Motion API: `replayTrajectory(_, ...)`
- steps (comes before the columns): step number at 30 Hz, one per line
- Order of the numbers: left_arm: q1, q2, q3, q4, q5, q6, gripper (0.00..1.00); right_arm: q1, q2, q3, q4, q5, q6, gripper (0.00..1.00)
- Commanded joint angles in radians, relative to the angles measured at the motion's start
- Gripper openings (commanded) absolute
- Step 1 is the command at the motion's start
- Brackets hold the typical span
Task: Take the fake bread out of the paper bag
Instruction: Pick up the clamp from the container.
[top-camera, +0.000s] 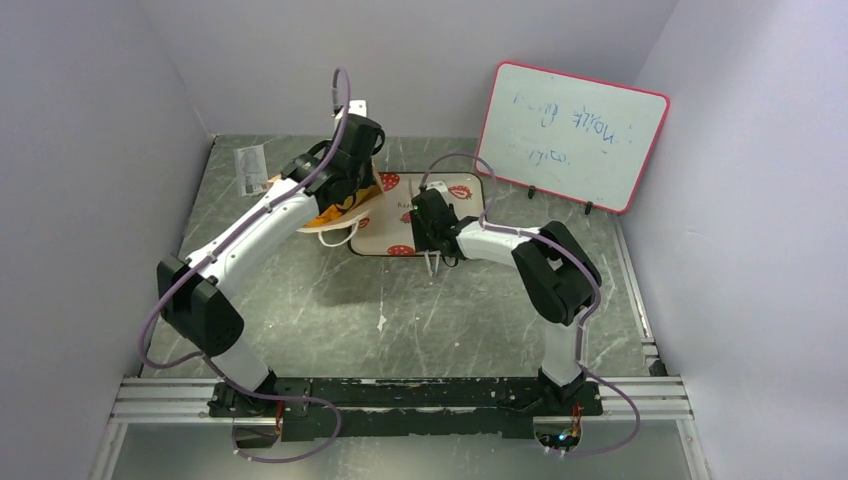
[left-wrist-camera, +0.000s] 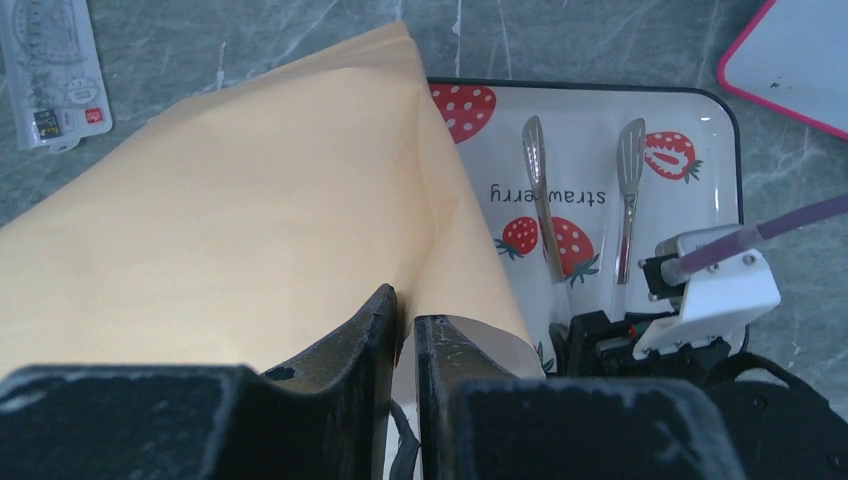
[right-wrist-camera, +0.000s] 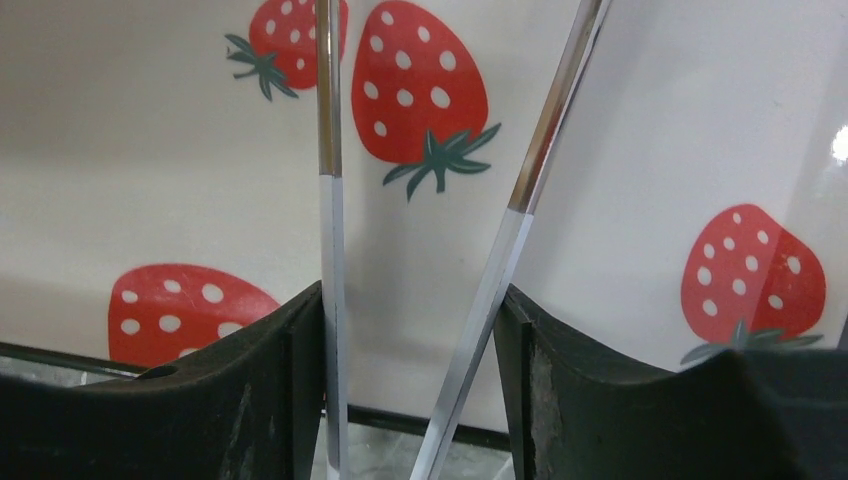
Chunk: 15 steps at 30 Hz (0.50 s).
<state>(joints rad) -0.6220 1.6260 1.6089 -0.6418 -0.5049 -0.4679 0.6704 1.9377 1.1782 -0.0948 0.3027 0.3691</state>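
Note:
The tan paper bag (left-wrist-camera: 250, 200) is held up and tilted over the left end of the strawberry-print tray (left-wrist-camera: 690, 110), seen from above as an orange-tan shape (top-camera: 338, 214). My left gripper (left-wrist-camera: 403, 315) is shut on the bag's paper edge, and it hides much of the bag in the top view (top-camera: 350, 185). The fake bread is hidden. The silver tongs (left-wrist-camera: 541, 200) lie on the tray with their tips pointing away. My right gripper (right-wrist-camera: 410, 310) stands at the tray's near edge (top-camera: 437, 245), its fingers pressed against both tong arms (right-wrist-camera: 328, 230).
A pink-framed whiteboard (top-camera: 572, 135) leans at the back right. A clear ruler packet (top-camera: 250, 168) lies at the back left on the green marbled table. Grey walls close in three sides.

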Motion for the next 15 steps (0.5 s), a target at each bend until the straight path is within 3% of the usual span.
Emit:
replayTrajectory(1,-0.038,0.065,0.085,-0.032,-0.054,0.017,0.07,-0.003,-0.073,-0.036,0.023,-0.003,0.013,0.44)
replayTrajectory(15,-0.062,0.217,0.254,-0.093,-0.110,0.189,0.07,0.000,-0.256,-0.114,-0.063,-0.028,0.043,0.38)
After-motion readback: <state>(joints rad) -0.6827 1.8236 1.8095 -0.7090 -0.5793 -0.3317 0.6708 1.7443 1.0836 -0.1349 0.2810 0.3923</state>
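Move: The clamp is already pinched in the right gripper, low over the tray; the fake bread in the bag's mouth lies about 17 cm to this hand's left, 4 cm farther out and 5 cm higher. The tray's middle is some 5 cm ahead, 2 cm left and 4 cm below. From the left gripper, which holds the bag's rim, the tray's middle is about 12 cm right, 4 cm ahead and 25 cm down, the bread 5 cm left, 3 cm ahead and 17 cm down. Keep the clamp squeezed between the right fingers and raise it about 4 cm off the tray, drawing it back 2 cm and a touch to the right. Meanwhile swing the left gripper, still shut on the bag's rim, some 3 cm right and 2 cm forward, sinking slightly and rolling its left side up about 10 degrees, so the bag comes over the tray. ##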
